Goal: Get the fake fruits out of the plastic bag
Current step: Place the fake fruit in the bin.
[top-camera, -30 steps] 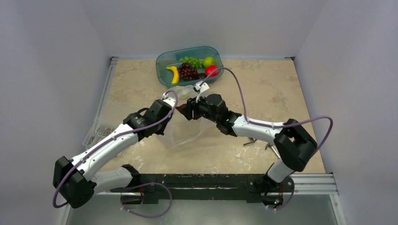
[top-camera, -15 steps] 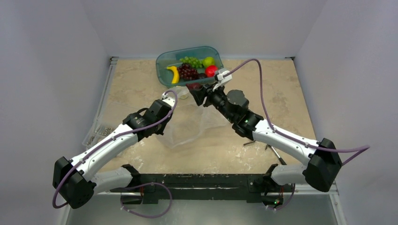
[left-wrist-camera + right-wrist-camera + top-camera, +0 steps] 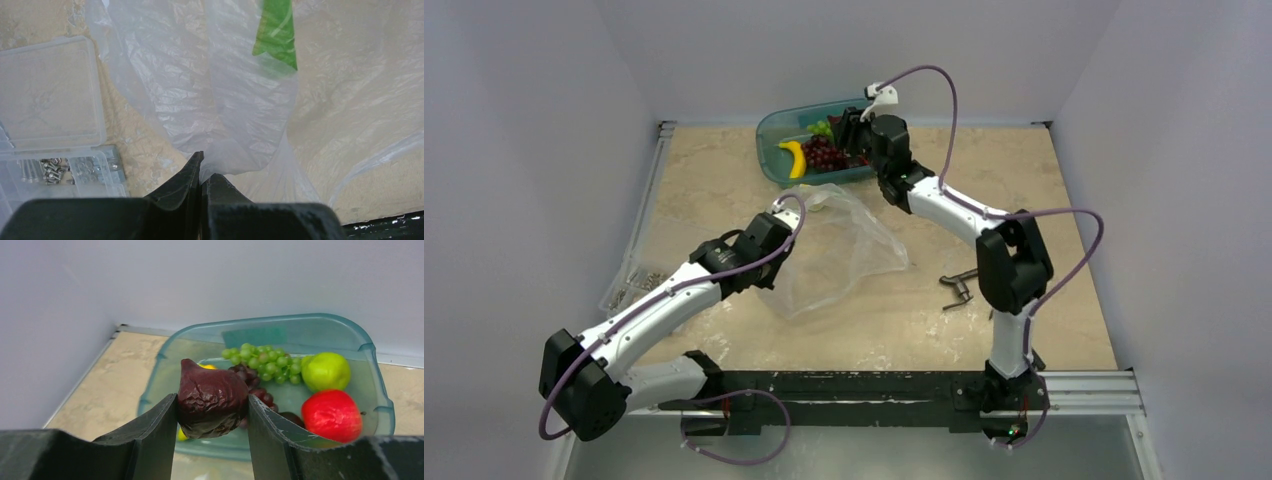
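My left gripper (image 3: 204, 165) is shut on a bunched fold of the clear plastic bag (image 3: 240, 100), which sags open across the middle of the table (image 3: 849, 250). A green patch (image 3: 276, 30) shows through the film. At the back, my right gripper (image 3: 212, 398) is shut on a dark maroon wrinkled fake fruit (image 3: 210, 412), held just above the near rim of the teal tub (image 3: 300, 320). In the tub lie green grapes (image 3: 262, 360), a green apple (image 3: 326, 371), purple grapes (image 3: 261, 394), a banana (image 3: 795, 158) and a red fruit (image 3: 332, 415).
A flat clear box of metal parts (image 3: 50, 125) sits at the table's left edge (image 3: 629, 285). Dark metal tools (image 3: 959, 288) lie on the stone top, right of the bag. Grey walls close in the back and both sides.
My right arm has swung from the bag's mouth up to the tub at the back, carrying the dark fruit. The left gripper keeps its hold on the bag, which has spread wider.
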Controlling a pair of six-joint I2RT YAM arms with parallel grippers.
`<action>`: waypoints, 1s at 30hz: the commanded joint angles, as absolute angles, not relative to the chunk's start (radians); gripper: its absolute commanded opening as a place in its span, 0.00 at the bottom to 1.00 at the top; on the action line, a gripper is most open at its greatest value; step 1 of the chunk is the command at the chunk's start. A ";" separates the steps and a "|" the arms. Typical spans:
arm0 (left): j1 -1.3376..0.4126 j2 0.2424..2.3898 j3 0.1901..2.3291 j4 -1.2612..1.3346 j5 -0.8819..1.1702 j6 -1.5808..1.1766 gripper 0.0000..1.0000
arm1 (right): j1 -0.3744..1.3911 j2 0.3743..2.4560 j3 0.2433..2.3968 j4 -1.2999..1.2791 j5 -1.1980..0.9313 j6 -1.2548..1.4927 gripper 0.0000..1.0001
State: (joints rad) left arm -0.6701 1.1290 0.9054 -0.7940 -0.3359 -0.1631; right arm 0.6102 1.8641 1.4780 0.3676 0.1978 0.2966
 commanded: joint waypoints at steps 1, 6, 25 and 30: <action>-0.683 1.149 0.942 -0.788 -0.304 -0.147 0.00 | 0.547 2.038 1.683 0.326 0.147 0.342 0.00; -0.684 1.155 0.945 -0.790 -0.289 -0.141 0.00 | 0.509 2.268 1.925 0.256 0.121 0.338 0.00; -0.686 1.134 0.943 -0.786 -0.237 -0.133 0.18 | 0.505 2.399 2.180 0.009 0.161 0.264 0.98; -0.686 1.123 0.939 -0.783 -0.223 -0.132 0.31 | 0.506 2.325 2.168 -0.126 0.162 0.267 0.99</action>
State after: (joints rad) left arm -0.6823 1.1538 0.9108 -0.7944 -0.2386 -0.1371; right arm 0.5030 2.4615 2.1609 -0.0380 0.1478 0.2802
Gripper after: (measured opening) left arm 0.256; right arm 0.987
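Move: The open spot in the bin meant for the held dark red fruit lies about 14 cm ahead of the right hand, level with it sideways and some 24 cm below. At much the same depth, the green grapes are about 17 cm ahead and 3 left, the red grapes 11 ahead and 4 left, the red fruit 12 ahead and 7 right. From the left hand, still pinching the bag, that spot is roughly 38 cm ahead, 16 right and 9 below. The dark red fruit, already between the right fingers, is carried forward about 14 cm and down some 16 cm into the bin, the hand tipping down by roughly 15 degrees; the fingers then spread wide to let go, and the hand starts back up and slightly backward. The left hand eases right and a little back and down, and its shut fingers begin to part on the bag film. ##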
